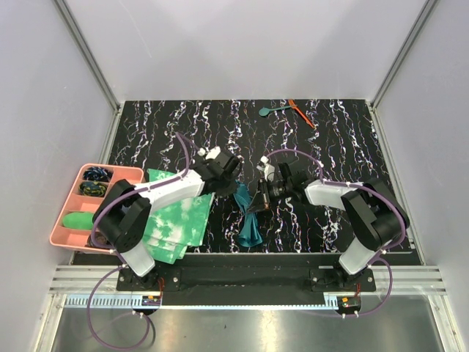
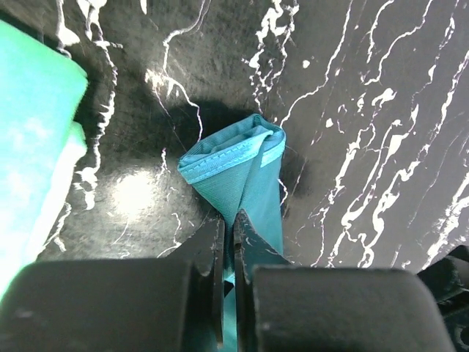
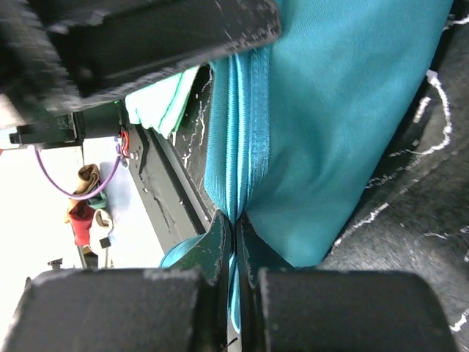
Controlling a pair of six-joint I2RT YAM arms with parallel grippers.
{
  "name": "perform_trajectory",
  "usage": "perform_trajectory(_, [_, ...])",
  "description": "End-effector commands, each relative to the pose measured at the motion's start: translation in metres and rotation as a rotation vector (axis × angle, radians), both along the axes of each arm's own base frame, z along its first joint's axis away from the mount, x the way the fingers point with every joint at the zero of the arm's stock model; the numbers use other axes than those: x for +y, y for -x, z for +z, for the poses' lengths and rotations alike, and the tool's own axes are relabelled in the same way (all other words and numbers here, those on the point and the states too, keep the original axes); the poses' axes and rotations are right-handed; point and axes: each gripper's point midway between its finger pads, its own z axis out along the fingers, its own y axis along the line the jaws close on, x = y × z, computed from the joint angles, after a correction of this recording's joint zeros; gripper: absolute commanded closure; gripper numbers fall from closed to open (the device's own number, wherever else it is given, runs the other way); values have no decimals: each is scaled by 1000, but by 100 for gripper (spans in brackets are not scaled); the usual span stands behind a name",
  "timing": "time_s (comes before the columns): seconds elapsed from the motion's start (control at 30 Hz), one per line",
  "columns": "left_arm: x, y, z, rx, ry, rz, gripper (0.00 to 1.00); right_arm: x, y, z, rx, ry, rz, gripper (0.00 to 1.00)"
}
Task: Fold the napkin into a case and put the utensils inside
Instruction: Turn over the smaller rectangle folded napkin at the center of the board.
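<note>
The dark teal napkin (image 1: 248,220) hangs bunched between the two arms near the table's front middle. My left gripper (image 1: 233,183) is shut on the napkin's (image 2: 238,172) hemmed corner, cloth pinched between its fingers (image 2: 214,242). My right gripper (image 1: 258,196) is shut on the napkin's (image 3: 330,117) hemmed edge. In the right wrist view the left gripper's black body fills the top. The utensils lie at the far edge: a teal spoon (image 1: 272,110) and an orange-red stick (image 1: 301,113). No folded case shows.
A pink compartment tray (image 1: 67,233) with small items sits at the left edge. Light green-and-white mottled cloths (image 1: 176,220) lie next to it, under the left arm. The mat is black marble-patterned (image 1: 337,139), between grey side walls.
</note>
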Motion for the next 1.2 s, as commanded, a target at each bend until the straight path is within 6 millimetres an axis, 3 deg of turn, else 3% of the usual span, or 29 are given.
perform_trajectory(0.0, [3,-18,40,-133,-112,-7,100,13,6,10,5,-79,33,100])
perform_trajectory(0.03, [-3,-23,55,-176,-132,-7,100,16,5,12,-4,-101,35,100])
perform_trajectory(0.1, [0,-18,55,-168,-216,-23,100,21,6,14,28,-136,36,100])
perform_trajectory(0.13, [-6,-20,67,-203,-237,-24,100,23,8,15,41,-152,42,100])
perform_trajectory(0.2, [-4,-14,62,-186,-310,-37,100,29,9,20,61,-201,50,98])
perform_trajectory(0.23, [-6,-14,69,-198,-340,-39,100,29,10,17,73,-201,41,98])
perform_trajectory(0.47, [-16,-20,58,-190,-513,-59,100,20,7,-4,166,-144,-75,86])
perform_trajectory(0.8, [-50,-28,60,-251,-585,-65,100,-57,9,-35,298,17,-452,53])
perform_trajectory(0.97, [-65,-29,46,-251,-658,-97,100,-84,12,-27,298,93,-579,39])
perform_trajectory(1.03, [-73,-30,41,-255,-692,-118,100,-99,3,-15,230,97,-649,36])
perform_trajectory(1.07, [-76,-31,39,-253,-695,-125,100,-107,12,-19,242,150,-654,35])
perform_trajectory(1.17, [-86,-33,33,-270,-727,-140,98,-129,8,-7,147,218,-726,28])
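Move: The napkin is already pinched by both hands: its middle lies some 8 cm back and 3 cm right of the left hand, about 3 cm lower. From the right hand the same middle is roughly 2 cm back and 2 cm left, also a little below. The green cloth's middle stands about 19 cm left and 9 cm back from the left hand, flat on the board. Left carries the napkin's pinched far end 8 cm right, rolling some 35 degrees; right releases and withdraws rightward. ##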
